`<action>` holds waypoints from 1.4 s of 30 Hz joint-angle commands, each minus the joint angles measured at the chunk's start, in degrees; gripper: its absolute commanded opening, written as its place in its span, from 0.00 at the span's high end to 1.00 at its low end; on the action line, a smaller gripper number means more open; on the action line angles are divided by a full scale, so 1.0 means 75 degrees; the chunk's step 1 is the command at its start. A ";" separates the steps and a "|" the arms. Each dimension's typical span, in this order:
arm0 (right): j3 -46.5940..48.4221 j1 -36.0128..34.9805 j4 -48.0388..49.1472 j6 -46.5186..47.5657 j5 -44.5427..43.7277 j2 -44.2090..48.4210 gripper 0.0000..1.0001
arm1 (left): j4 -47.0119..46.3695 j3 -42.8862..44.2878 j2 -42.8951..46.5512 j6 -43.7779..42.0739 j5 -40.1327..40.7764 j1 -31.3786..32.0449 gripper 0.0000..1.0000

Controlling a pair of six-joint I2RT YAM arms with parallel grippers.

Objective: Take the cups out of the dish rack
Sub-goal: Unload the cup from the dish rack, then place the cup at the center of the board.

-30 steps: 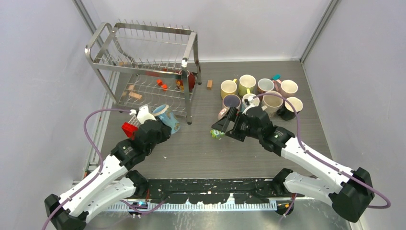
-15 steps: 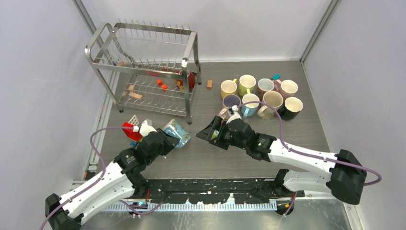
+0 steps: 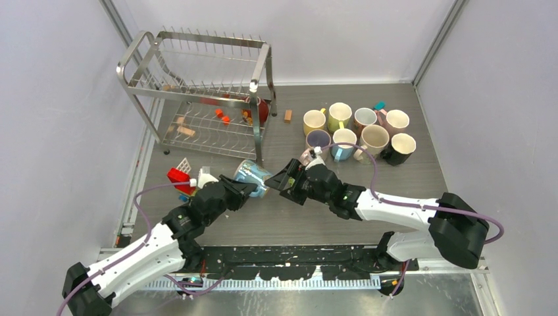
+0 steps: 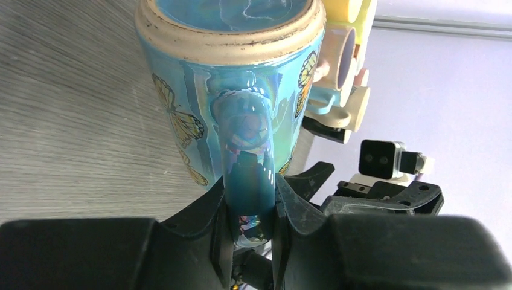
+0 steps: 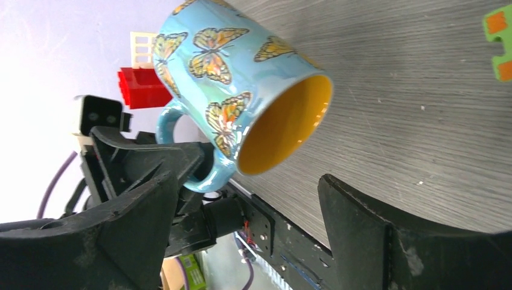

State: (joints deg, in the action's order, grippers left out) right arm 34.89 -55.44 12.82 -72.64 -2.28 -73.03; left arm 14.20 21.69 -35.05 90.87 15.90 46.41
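A light blue butterfly cup (image 3: 253,173) with a yellow inside hangs tilted just above the table in front of the dish rack (image 3: 197,92). My left gripper (image 3: 245,189) is shut on its handle (image 4: 247,181), which sits clamped between both fingers. My right gripper (image 3: 281,181) faces the cup's mouth (image 5: 284,124), open, with a finger (image 5: 386,235) on either side and nothing touching. A dark red cup (image 3: 258,109) sits in the rack's lower tier. Several pastel cups (image 3: 355,131) stand grouped at the right of the table.
Small toy blocks (image 3: 222,117) lie on the rack's lower tier. A red block (image 3: 176,178) and a white grid piece (image 3: 184,163) lie left of my left gripper. A green block (image 5: 498,42) lies near the right gripper. A wooden block (image 3: 287,116) sits beside the rack.
My left gripper carried the blue cup right, away from the rack's front. My right arm swung left to meet it, and its jaws narrowed a little.
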 commanded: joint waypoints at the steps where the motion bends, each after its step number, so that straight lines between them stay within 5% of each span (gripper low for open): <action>1: 0.0104 -0.0026 0.0941 -0.0150 -0.0272 0.0093 0.11 | -0.2396 0.0143 -0.0038 0.0598 -0.0204 0.0063 1.00; 15: -0.0079 0.0783 0.2596 -0.0864 0.0485 -0.0147 0.32 | -0.3936 -0.0248 -0.0283 0.1068 -0.0239 0.0703 1.00; 24: 0.0037 0.0812 0.2746 -0.1039 0.0648 -0.0195 0.50 | -0.6111 -0.0761 -0.1095 0.1345 -0.0292 0.0986 1.00; 29: 0.0109 0.0807 0.2917 -0.1154 0.0690 -0.0299 0.66 | -0.6440 -0.0825 -0.1261 0.1372 -0.0246 0.1139 1.00; 33: 0.0177 0.0806 0.2742 -0.1111 0.0620 -0.0240 0.90 | -0.6341 -0.0982 -0.1008 0.1317 -0.0222 0.1181 0.99; 35: 0.0224 0.0808 0.2603 -0.1080 0.0589 -0.0186 0.99 | -0.5862 -0.1023 -0.0770 0.1302 -0.0232 0.1188 0.83; 42: 0.0550 0.0806 0.1946 -0.0839 0.0465 0.0120 0.99 | -0.4628 -0.1084 0.0038 0.0754 -0.0316 0.1187 0.35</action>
State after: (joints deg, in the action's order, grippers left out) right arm 35.05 -49.43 28.29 -80.90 2.92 -75.24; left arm -20.25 12.91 -38.09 101.41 15.33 54.94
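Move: The butterfly cup's handle is already in the left fingers; the cup's middle lies some 4 cm ahead of the left hand, at about its height, mouth facing the right hand. From the open right hand the cup's middle is roughly 6 cm to the left and 2 cm ahead. On the table about 13 cm below the left hand, the red toy lies about 24 cm to the left and 2 cm ahead, and the rack's near right foot about 7 cm straight ahead. Up and to the right, about 6 cm each way, the left hand carries the butterfly cup by its handle to the right gripper, rolling some 25 degrees so that its left side dips. The right hand goes up and forward, rolls its left side up, and closes on the cup's wall at the rim; only then do the left fingers open around the handle and start to draw back. ##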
